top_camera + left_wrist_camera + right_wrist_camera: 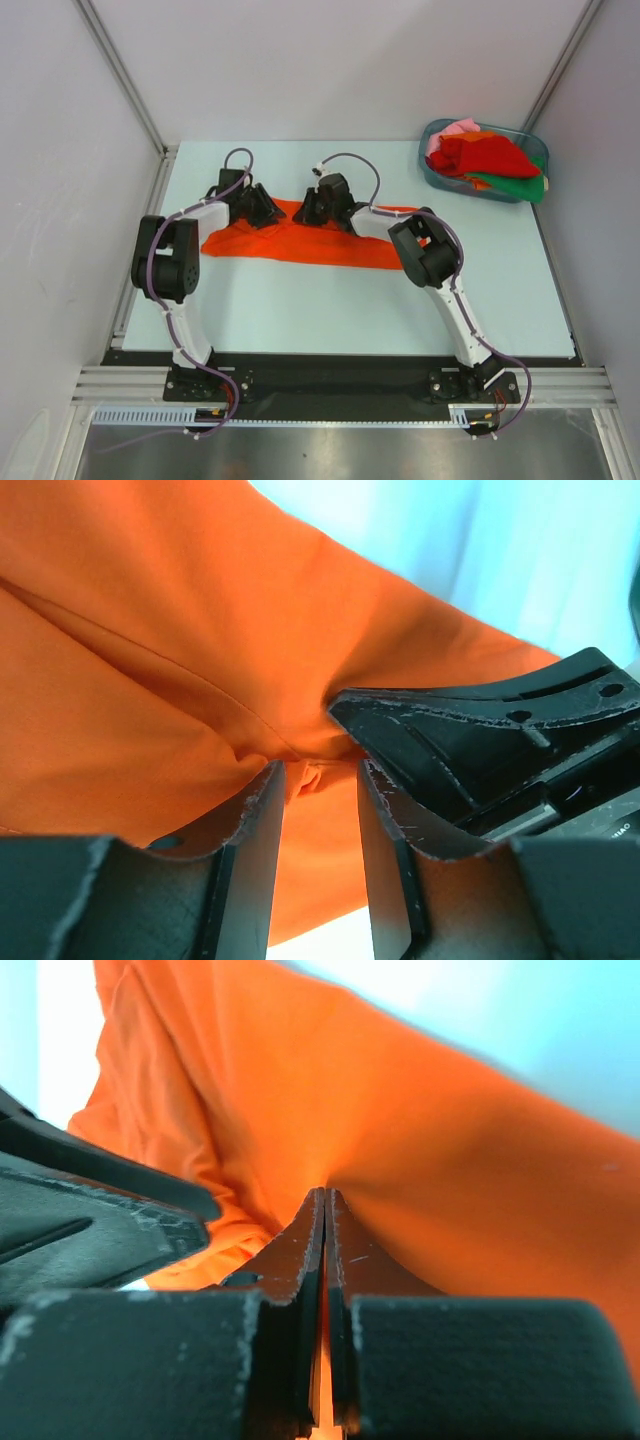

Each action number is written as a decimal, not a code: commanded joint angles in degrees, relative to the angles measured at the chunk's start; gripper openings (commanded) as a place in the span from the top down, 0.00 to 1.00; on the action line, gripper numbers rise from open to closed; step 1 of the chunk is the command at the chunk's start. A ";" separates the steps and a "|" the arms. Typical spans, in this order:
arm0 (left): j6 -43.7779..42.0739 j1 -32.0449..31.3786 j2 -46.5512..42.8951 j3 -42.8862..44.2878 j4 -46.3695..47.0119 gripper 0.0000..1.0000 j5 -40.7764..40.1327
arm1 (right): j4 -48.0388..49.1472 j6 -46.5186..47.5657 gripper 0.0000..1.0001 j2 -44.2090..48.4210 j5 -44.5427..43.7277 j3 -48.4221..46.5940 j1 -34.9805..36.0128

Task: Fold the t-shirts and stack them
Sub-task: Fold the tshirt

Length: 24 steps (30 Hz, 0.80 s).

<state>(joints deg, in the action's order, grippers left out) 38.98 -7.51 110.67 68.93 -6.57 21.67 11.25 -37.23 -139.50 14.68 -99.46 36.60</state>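
Note:
A bright orange t-shirt (300,245) lies in a wide band across the far middle of the table. My left gripper (262,208) is low over its far edge, left of centre. In the left wrist view its jaws (320,770) stand apart around a small pucker of orange cloth (150,630). Close to its right, my right gripper (315,210) is shut on the same shirt. The right wrist view shows a thin layer of cloth (450,1140) pinched at the tips (327,1192) and pulled taut. More t-shirts, red (485,155), green (515,185) and pink (455,130), lie heaped in the tub.
A bluish translucent tub (428,160) stands at the table's far right corner. The two grippers are nearly touching: the right one's finger (480,730) fills the left wrist view's right side. White walls close in on three sides.

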 commanded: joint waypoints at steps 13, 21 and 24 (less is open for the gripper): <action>-0.49 -1.02 -4.94 -0.20 1.47 0.60 -1.10 | -3.80 8.07 0.96 25.40 2.72 22.52 -1.09; -0.75 -0.93 -3.36 1.12 0.86 0.60 -0.93 | 13.79 3.22 0.97 22.09 10.63 32.58 -3.20; -0.84 -0.93 -3.09 1.12 0.86 0.60 -0.84 | 16.69 1.47 0.97 19.71 11.78 32.75 -5.22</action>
<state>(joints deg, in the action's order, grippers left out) 38.94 -7.90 108.86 68.79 -6.63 21.19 18.87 -33.43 -118.65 23.64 -66.59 33.19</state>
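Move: The closed right gripper stands on the folded t-shirt strip's far half. The spot it goes for, on the near half, lies about 10 cm back and 8 cm to its right, about 1 cm lower. The shirt's right end is some 34 cm right and 6 cm back; the left gripper's tips are about 6 cm left, level with it. From the left gripper, that near-half spot is roughly 11 cm back and 14 cm right. The right hand, its fingers staying practically shut, comes up off the shirt and swings back about 9 cm and right about 8 cm in an arch some 7 cm high, then sinks almost to its old height over the near half, easing forward slightly at the very end. The left hand stays over the shirt's folded left part with its fingers partly open, pressing at first as it seems, then easing up by about 1 cm. ##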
